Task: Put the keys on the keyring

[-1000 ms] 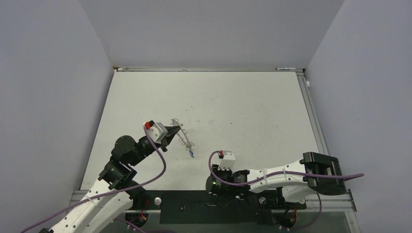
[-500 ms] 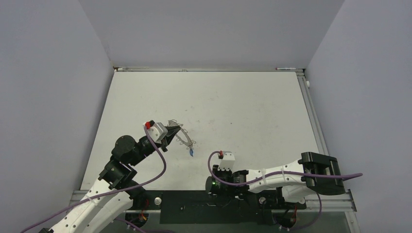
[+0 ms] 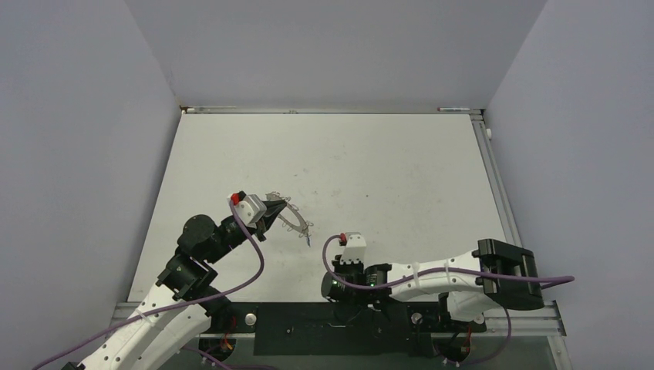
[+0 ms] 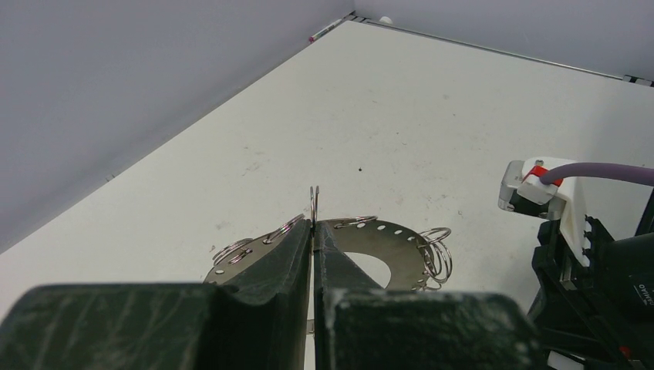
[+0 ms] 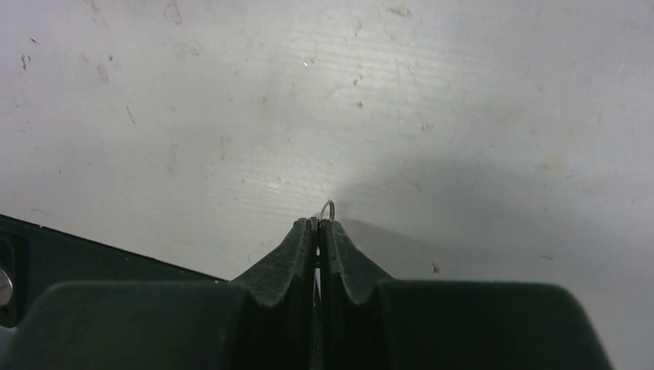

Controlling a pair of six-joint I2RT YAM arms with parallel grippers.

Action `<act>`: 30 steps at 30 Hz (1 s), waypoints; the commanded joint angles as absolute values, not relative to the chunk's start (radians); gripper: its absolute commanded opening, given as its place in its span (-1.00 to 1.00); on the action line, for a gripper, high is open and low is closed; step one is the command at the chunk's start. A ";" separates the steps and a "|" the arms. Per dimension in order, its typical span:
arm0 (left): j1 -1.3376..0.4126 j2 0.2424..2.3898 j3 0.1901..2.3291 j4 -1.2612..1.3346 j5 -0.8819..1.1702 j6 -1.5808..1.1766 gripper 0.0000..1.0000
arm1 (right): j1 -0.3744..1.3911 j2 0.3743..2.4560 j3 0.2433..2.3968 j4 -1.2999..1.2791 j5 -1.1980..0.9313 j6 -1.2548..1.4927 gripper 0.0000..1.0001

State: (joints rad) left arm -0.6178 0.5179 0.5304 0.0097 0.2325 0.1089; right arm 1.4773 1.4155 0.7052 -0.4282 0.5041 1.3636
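The keyring is a flat grey ring rimmed with thin wire loops, and a small blue tag hangs from its near side. My left gripper is shut on one upright wire loop at the ring's rim. The grey keyring spreads out beyond the left gripper's tips. My right gripper points down at the table near the front edge, shut, with a thin silver loop poking out of its tips. The keys are hidden; whether that loop belongs to one I cannot tell.
The right arm's wrist sits just right of and nearer than the blue tag. A black base strip runs along the table's near edge. Grey walls close in the white table on the left, back and right.
My right gripper has closed from partly open to shut, and its wrist has shifted a little left toward the tag. The keyring's far end has tilted slightly in the left gripper.
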 commanded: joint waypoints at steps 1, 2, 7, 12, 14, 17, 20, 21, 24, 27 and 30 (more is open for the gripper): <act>-0.611 0.512 0.592 0.052 0.227 0.106 -1.00 | 1.452 1.446 0.784 -0.383 0.584 1.095 -0.90; -0.611 0.512 0.592 0.050 0.227 0.106 -1.00 | 1.436 1.455 0.787 -0.355 0.570 1.007 -0.90; -0.611 0.512 0.592 0.050 0.224 0.107 -1.00 | 1.361 1.491 0.776 -0.248 0.499 0.810 -0.90; -0.611 0.515 0.592 0.048 0.224 0.110 -1.00 | 1.302 1.483 0.775 -0.255 0.459 0.758 -0.84; -0.611 0.517 0.593 0.048 0.225 0.110 -1.00 | 1.286 1.472 0.771 -0.264 0.455 0.751 -0.69; -0.611 0.516 0.594 0.048 0.228 0.110 -1.00 | 1.269 1.452 0.765 -0.269 0.441 0.750 -0.48; -0.611 0.516 0.594 0.046 0.228 0.110 -1.00 | 1.259 1.445 0.762 -0.275 0.437 0.756 -0.38; -0.611 0.516 0.594 0.046 0.229 0.110 -1.00 | 1.258 1.444 0.762 -0.278 0.438 0.756 -0.37; -0.611 0.516 0.594 0.046 0.229 0.110 -1.00 | 1.259 1.450 0.766 -0.286 0.434 0.762 -0.36; -0.611 0.517 0.595 0.045 0.230 0.110 -1.00 | 1.258 1.457 0.774 -0.310 0.438 0.796 -0.40; -0.611 0.517 0.595 0.044 0.229 0.112 -1.00 | 1.258 1.453 0.787 -0.384 0.460 0.882 -0.40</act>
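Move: The right hand, low over the front of the table, already pinches the keys by their wire loop. The bare spot it takes them to lies about 6 cm straight ahead and 2 cm below; the black panel's edge is some 4 cm straight back. The keyring hangs in the left hand, roughly 12 cm ahead of the right, 8 cm left and 19 cm above. From the left hand, that spot is about 7 cm back, 8 cm right and 25 cm below. Forward, low along the table, the right hand brings the keys away from the black panel by about 6 cm, after an initial lift of under 1 cm, twisting counter-clockwise some 20 degrees about its fingers. As it eases to a stop its fingers part and let go of the wire loop, staying astride the keys. The left hand keeps the keyring pinched aloft, without moving. ##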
